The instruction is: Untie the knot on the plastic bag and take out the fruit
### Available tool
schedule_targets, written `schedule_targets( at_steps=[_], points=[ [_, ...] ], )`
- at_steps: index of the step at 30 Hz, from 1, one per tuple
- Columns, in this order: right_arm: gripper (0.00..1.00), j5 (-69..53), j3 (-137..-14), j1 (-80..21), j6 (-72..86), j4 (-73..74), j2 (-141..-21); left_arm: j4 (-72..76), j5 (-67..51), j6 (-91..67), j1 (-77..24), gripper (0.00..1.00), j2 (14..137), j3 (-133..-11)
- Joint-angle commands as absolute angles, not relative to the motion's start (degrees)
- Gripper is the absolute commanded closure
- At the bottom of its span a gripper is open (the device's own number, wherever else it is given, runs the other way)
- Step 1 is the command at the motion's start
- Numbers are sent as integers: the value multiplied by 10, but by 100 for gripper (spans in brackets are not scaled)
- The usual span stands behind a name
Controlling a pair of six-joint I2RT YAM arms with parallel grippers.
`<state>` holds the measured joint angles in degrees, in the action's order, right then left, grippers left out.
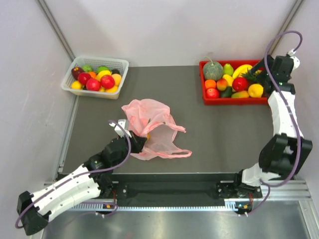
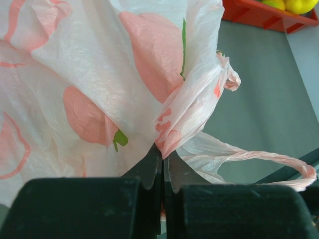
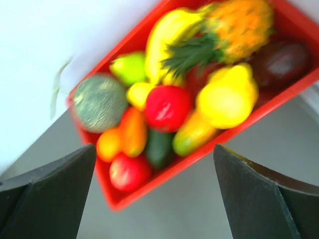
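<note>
The pink plastic bag (image 1: 152,124) lies crumpled in the middle of the grey mat. My left gripper (image 1: 138,142) is shut on a gathered fold of the bag (image 2: 189,109) at its near left side, the film pinched between the fingertips of the left gripper (image 2: 163,152). No knot shows: two handle strips (image 1: 174,153) lie loose and apart to the right. The fruit is mostly hidden in the bag; a yellow-orange bit (image 1: 148,135) peeks out by the left gripper. My right gripper (image 1: 255,71) hangs open and empty above the red tray, and the right wrist view shows this gripper (image 3: 154,147) with nothing between its jaws.
A red tray (image 1: 234,101) full of assorted fruit stands at the back right, and its rim (image 3: 149,191) runs below my right fingers. A white basket (image 1: 99,58) of fruit stands at the back left. White walls close in the mat on three sides.
</note>
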<state>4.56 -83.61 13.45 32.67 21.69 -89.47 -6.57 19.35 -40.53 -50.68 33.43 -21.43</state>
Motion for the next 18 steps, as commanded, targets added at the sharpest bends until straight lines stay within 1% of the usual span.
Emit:
schedule_targets(
  at_steps=[1, 3, 4, 5, 6, 7, 8, 9, 10, 12, 13, 14, 15, 16, 17, 18],
  points=[
    [0, -43, -732, 72, 270, 202, -786, -107, 215, -404, -508, 100, 327, -236],
    [2, -54, -680, 22, 240, 196, -748, -119, 216, -409, -508, 100, 328, -231],
    [3, -61, -620, -36, 230, 191, -706, -136, 219, -417, -508, 100, 326, -230],
    [6, -77, -587, -63, 227, 179, -683, -142, 223, -420, -507, 100, 325, -229],
    [13, -97, -552, -89, 222, 146, -659, -148, 227, -422, -507, 100, 322, -229],
    [16, -103, -495, -142, 228, 136, -614, -166, 230, -429, -508, 100, 318, -229],
    [19, -109, -467, -169, 231, 124, -590, -175, 234, -432, -508, 100, 315, -229],
    [28, -114, -443, -197, 222, 110, -568, -184, 242, -433, -508, 100, 313, -230],
    [33, -96, -411, -253, 223, 113, -529, -201, 245, -439, -508, 100, 307, -231],
    [49, -97, -382, -308, 222, 113, -491, -214, 247, -442, -508, 100, 299, -233],
    [55, -91, -360, -357, 225, 111, -462, -217, 246, -444, -508, 100, 292, -232],
    [73, -89, -350, -381, 232, 106, -448, -222, 245, -446, -509, 100, 288, -230],
    [78, -88, -340, -404, 239, 95, -440, -221, 242, -447, -509, 100, 282, -229],
    [82, -77, -325, -448, 239, 73, -432, -222, 239, -448, -509, 100, 281, -227],
    [93, -56, -323, -470, 240, 65, -435, -221, 237, -450, -508, 100, 280, -225],
    [98, -36, -317, -488, 243, 53, -441, -221, 234, -450, -508, 100, 281, -225]
  ],
)
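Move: The yellow fruit showing in the plastic bag's open mouth lies about 48 cm to the right hand's left, 20 cm back and 22 cm below. On that side the bag's flap tip is some 33 cm left and 18 cm back, its loop handle about 30 cm left and 27 cm back. The red box's middle is about 8 cm ahead and 3 cm left. From the left hand, already pinching the bag, the fruit is some 6 cm ahead, 2 cm right and 11 cm below. Still pinching the gathered bag, the left hand draws it about 3 cm to the left and as much down, tilting slightly. Meanwhile the empty right hand sweeps fast from the red box towards the bag's open mouth, some 45 cm leftward and back and also lower, swinging about 70 degrees counter-clockwise while its wide-open fingers shut almost fully on nothing, short of the bag. ##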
